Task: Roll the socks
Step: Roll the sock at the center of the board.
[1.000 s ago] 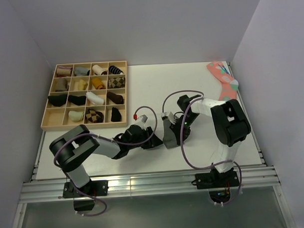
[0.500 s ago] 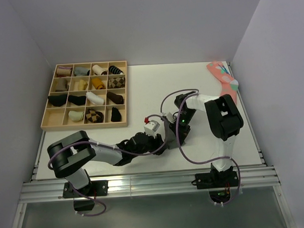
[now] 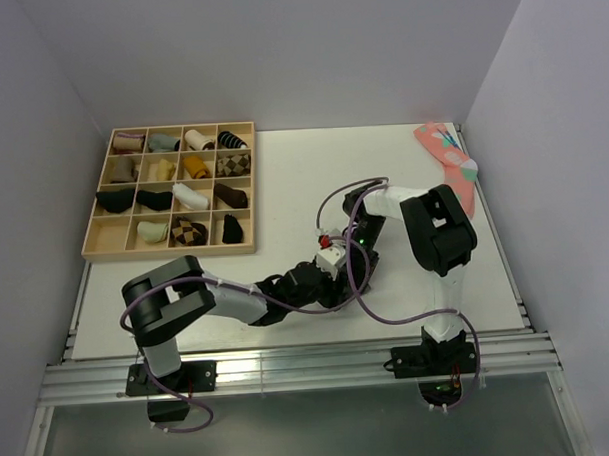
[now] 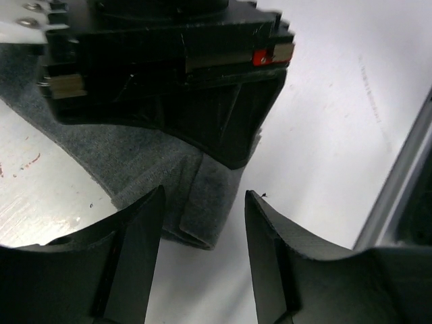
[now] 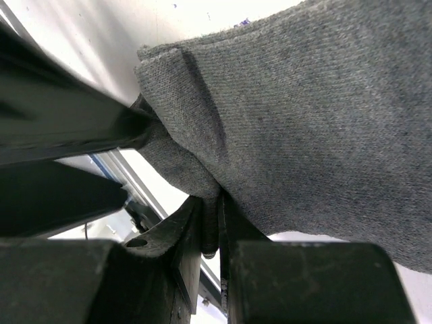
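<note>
The dark grey socks (image 5: 304,121) hang as a folded wad from my right gripper (image 5: 217,223), which is shut on a pinched fold of them. In the left wrist view the socks' folded lower edge (image 4: 202,219) lies on the white table just beyond my left gripper (image 4: 204,199). That gripper is open, and nothing sits between its fingers. The black body of the right gripper (image 4: 169,67) looms right above the socks. From above, my left gripper (image 3: 334,284) and right gripper (image 3: 353,267) meet at the table's front middle and hide most of the socks.
A wooden compartment tray (image 3: 171,252) of rolled socks stands at the back left. A salmon-pink dotted sock (image 3: 447,161) lies at the back right corner. The table's metal front rail (image 4: 398,189) runs close by the grippers.
My left gripper has swung right along the front of the table to the socks, and its jaws have spread wider. The right gripper has stayed shut on the socks and shifted slightly.
</note>
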Action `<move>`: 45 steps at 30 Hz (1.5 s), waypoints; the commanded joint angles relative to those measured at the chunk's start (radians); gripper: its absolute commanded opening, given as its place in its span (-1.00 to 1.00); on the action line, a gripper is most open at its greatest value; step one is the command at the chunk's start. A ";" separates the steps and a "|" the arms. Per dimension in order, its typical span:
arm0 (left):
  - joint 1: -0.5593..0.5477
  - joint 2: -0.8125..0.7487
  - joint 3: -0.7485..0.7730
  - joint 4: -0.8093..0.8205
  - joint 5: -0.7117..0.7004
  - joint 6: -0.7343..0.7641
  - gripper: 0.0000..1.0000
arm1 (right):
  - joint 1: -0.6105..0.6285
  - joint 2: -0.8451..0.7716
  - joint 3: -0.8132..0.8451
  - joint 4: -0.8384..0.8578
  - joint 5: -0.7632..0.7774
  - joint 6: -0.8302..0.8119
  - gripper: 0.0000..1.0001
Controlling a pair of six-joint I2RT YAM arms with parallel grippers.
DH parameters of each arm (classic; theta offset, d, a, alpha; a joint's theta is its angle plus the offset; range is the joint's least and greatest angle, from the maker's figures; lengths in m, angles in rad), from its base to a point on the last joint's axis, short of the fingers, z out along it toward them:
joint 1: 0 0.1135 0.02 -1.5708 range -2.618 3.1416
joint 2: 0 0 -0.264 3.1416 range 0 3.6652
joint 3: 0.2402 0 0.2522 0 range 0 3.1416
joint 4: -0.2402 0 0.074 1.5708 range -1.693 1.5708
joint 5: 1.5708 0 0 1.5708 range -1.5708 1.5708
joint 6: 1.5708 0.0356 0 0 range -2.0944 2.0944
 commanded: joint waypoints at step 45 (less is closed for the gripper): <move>0.078 0.030 -0.004 -0.336 0.217 -0.357 -0.99 | -0.126 -0.332 -0.084 0.250 -0.014 0.099 0.05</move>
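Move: The right hand still pinches the sock's folded near end, which lies in its fingers, about 1 cm left of its hand point. From the open left hand that folded end is about 1 cm ahead, 2 cm right and 3 cm below. The sock's flat body runs forward from the fold, its middle roughly 7 cm ahead and 4 cm right of the left hand, 4 cm below. The table's near edge is some 10 cm straight back. The left fingers sink about 2.5 cm around the sock's folded end and shut on it, while the right keeps its pinch. Only then do the right fingers open, coming free and drawing forward about 5 cm and up nearly 4 cm, away from the fold. The left keeps hold, tipping its wrist some 20 degrees and easing back 1 cm. ##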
